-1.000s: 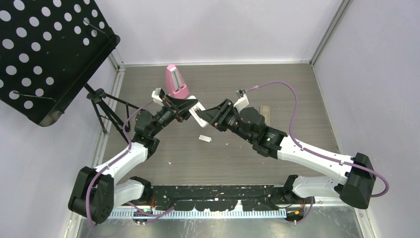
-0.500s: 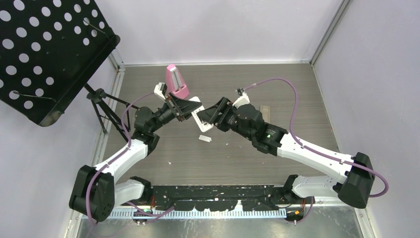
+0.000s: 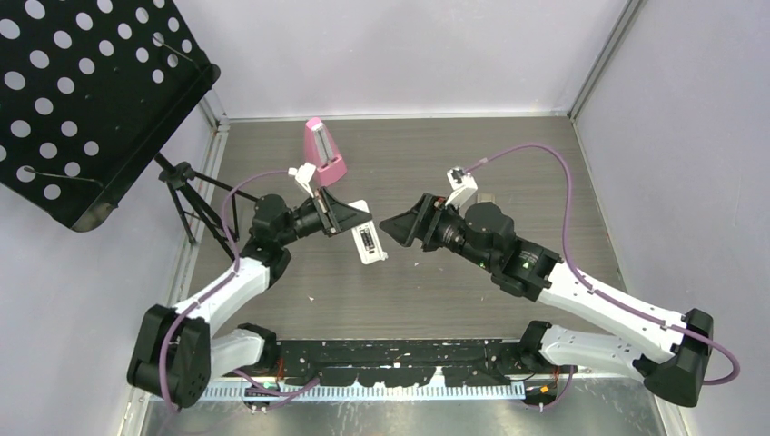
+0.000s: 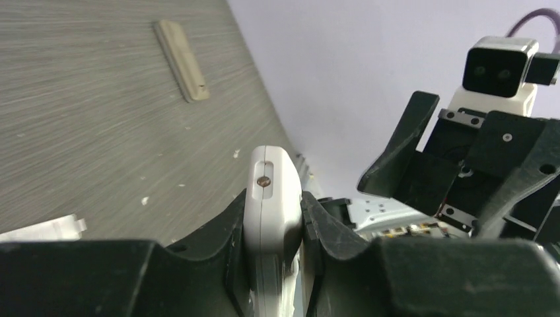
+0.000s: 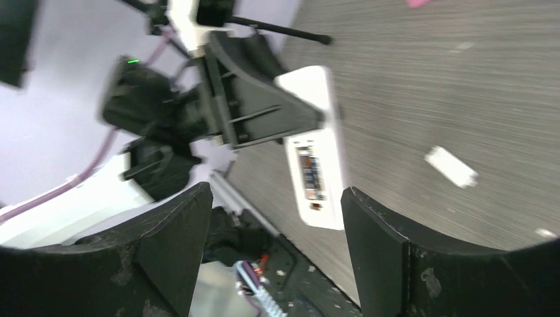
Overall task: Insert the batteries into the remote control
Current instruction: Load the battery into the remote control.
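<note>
The white remote control (image 3: 365, 242) is held at one end by my left gripper (image 3: 348, 221), above the table's middle. Up close, the left wrist view shows both fingers pressed on the remote's (image 4: 267, 191) sides. Its open compartment (image 5: 309, 173) faces up and shows dark shapes, too blurred to tell whether they are batteries. No loose batteries are in view. A short way to the remote's right, my right gripper (image 3: 392, 227) stands wide open and empty, its jaws (image 5: 274, 218) facing the remote.
A small white cover piece (image 5: 451, 166) lies on the table below the remote. A beige strip (image 4: 181, 59) lies further right, by the right arm. A pink object (image 3: 324, 150) stands at the back. A black perforated music stand (image 3: 82, 100) fills the left corner.
My right gripper has opened, let go of the remote and drawn back to the right. The left gripper has swung the remote forward, with its compartment now facing up.
</note>
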`<state>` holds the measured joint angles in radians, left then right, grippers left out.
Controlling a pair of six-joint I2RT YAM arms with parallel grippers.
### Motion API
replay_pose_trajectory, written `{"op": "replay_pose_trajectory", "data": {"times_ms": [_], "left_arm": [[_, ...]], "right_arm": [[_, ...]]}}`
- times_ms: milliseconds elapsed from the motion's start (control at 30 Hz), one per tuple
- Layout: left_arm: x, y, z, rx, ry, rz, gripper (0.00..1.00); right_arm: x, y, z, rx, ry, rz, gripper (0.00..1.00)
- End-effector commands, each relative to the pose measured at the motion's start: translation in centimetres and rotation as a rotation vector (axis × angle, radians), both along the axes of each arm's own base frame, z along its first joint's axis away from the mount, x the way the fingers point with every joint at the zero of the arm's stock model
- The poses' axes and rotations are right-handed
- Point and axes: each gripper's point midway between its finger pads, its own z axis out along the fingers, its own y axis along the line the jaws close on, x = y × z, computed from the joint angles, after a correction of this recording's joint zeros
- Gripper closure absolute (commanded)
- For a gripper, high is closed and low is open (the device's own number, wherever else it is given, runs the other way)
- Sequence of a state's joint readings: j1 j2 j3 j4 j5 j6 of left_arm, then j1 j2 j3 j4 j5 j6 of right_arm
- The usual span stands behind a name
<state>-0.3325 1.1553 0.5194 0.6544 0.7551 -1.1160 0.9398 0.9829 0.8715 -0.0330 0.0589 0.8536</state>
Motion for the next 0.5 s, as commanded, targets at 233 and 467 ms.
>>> {"op": "replay_pose_trajectory", "data": {"times_ms": [233,467], "left_arm": [[0.3,9.8,-6.2,0.463,0.05,0.525,1.0],[-1.2,12.6,-6.6,0.504,0.071,0.648,1.0]], "right_arm": [[6.4,-3.9,-12.2,-0.485,0.273,-0.23,0.34],[7.1,1.6,-19.2,-0.759,0.189,0.132,0.44]]}}
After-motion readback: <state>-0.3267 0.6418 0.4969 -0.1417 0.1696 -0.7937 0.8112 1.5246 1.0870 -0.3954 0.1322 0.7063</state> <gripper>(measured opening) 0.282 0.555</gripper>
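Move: Lying on the table, the white battery cover is about 10 cm ahead of the right hand, 4 cm to its left and 29 cm below. The white remote, held by the left hand, is 3 cm ahead of the right hand, 4 cm left and 7 cm down; the tan remote lies some 12 cm farther out than the cover and 30 cm to its right. From the left hand, the cover is 4 cm ahead, 1 cm right and 23 cm below. Dropping about 18 cm towards the battery cover, the empty right hand also goes 7 cm forward, swinging a little right at first and then partly back; it tips its fingers down by some 40 degrees and narrows their gap. The left hand keeps its pinch on the white remote and carries it 10 cm left and a little down, turning counter-clockwise. ##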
